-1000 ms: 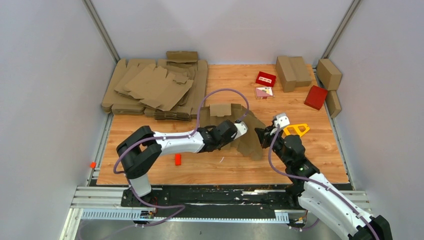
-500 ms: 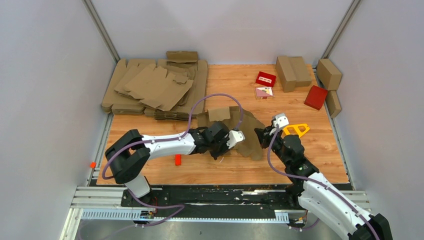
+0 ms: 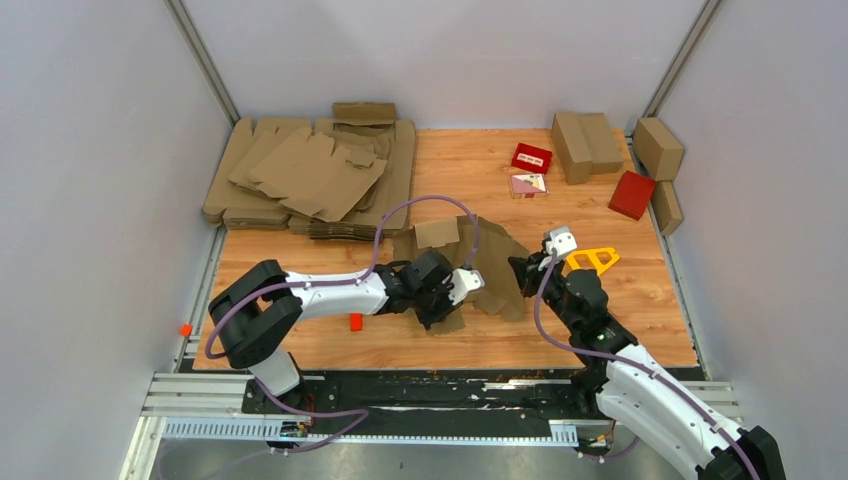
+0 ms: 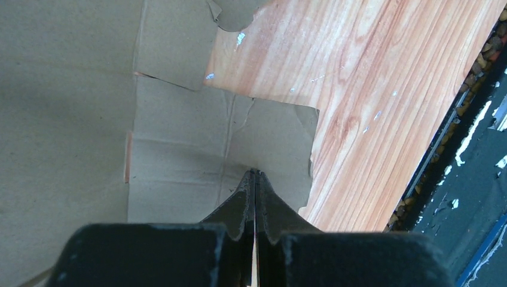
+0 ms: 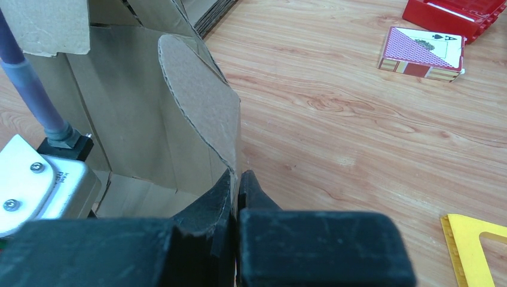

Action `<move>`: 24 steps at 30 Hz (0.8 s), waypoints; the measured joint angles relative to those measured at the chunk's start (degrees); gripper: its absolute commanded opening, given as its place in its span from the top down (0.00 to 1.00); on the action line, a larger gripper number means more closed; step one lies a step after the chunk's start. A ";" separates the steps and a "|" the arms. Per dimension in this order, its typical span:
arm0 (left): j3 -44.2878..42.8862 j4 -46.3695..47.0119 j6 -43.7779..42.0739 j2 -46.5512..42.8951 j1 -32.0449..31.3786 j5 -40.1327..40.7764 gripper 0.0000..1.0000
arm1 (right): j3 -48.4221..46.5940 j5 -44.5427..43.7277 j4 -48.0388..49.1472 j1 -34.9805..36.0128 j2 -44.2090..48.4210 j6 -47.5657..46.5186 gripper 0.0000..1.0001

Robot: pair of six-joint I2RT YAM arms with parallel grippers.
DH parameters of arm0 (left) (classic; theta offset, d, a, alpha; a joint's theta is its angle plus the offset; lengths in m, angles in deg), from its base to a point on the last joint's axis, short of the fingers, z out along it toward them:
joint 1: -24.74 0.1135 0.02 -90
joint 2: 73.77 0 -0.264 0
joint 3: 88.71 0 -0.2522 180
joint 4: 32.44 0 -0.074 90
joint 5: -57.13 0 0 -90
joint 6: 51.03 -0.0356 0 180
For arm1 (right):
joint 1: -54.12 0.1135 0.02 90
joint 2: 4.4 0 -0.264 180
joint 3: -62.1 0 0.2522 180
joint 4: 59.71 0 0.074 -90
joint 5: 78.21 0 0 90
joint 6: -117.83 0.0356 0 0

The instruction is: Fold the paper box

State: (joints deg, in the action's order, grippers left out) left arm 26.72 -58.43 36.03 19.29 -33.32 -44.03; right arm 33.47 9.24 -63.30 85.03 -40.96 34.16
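Note:
The paper box [image 3: 492, 255] is a flat brown cut-out with flaps, lying partly raised at the table's middle. My left gripper [image 3: 443, 308] is shut, and its tips press down on a creased near flap [image 4: 179, 167] of the sheet, close to the bare wood. In the left wrist view the left gripper [image 4: 256, 173] holds nothing between its fingers. My right gripper [image 3: 518, 272] is shut on the sheet's right side. There the right gripper [image 5: 235, 176] pinches the base of a rounded flap [image 5: 200, 98] that stands upright. The box's far panels are in view beside that flap.
A pile of flat cardboard sheets [image 3: 310, 175] fills the back left. Folded cartons [image 3: 585, 140] and red boxes [image 3: 631, 194] sit at the back right, with a card pack [image 5: 427, 54] nearby. A yellow triangular frame [image 3: 593, 260] lies beside my right wrist. A small red piece [image 3: 355, 320] sits under the left arm.
The left gripper has drawn back from the middle of the sheet toward the near edge and now rests on the near flap. The right gripper has kept its hold in place.

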 measured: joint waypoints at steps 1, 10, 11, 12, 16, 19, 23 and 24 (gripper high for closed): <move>0.09 0.17 0.11 0.20 0.00 -0.02 1.00 | 0.00 0.00 0.00 0.00 0.00 0.00 1.00; -0.55 1.11 0.81 2.62 -0.61 1.70 1.00 | 0.07 0.02 0.00 0.00 0.17 0.00 1.00; -1.25 0.94 0.94 3.15 -0.74 2.03 1.00 | 0.07 0.02 0.00 0.00 0.37 0.00 1.00; -1.90 0.87 0.96 3.69 -0.85 2.38 0.98 | 0.07 0.04 -0.02 0.00 0.68 0.00 1.00; -2.45 0.72 1.40 3.85 -1.11 3.65 0.80 | 0.07 0.44 -0.50 0.00 2.86 -0.02 1.00; -1.03 -0.72 3.23 0.94 -1.16 5.77 0.57 | 0.50 0.63 -0.81 0.00 5.27 -0.20 1.00; 1.75 -2.54 6.08 -8.76 -1.16 9.29 0.42 | 1.46 0.63 -0.92 0.00 6.67 -0.42 1.00; 2.71 -2.40 6.99 -12.74 -1.14 10.86 0.40 | 1.70 0.63 -0.90 0.00 6.67 -0.44 1.00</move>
State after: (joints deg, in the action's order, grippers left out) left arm 29.43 -60.84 43.02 6.54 -34.45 -33.17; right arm 35.17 9.87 -64.20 85.03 -34.29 33.72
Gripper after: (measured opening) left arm 0.539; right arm 0.018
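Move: The near bottom flap of the paper box lies right under the left gripper's shut tips, its middle about 2 cm to the right and 1 cm below. The box's side edge, pinched in the right gripper, is some 13 cm farther out, 16 cm to the right and 11 cm higher than the left tips; the red block sits about 15 cm to their left, nearly level. From the right gripper that flap lies roughly 13 cm back, 14 cm left and 12 cm below. Keep bearing on the near flap with the left gripper's shut tips, pressing down about 1 cm and easing slightly forward and right. Then open the fingers to about half and lift off the cardboard some 6 cm, drifting about 3 cm left. Keep the right gripper's pinch on the side edge and let it rise roughly 1.5 cm. ##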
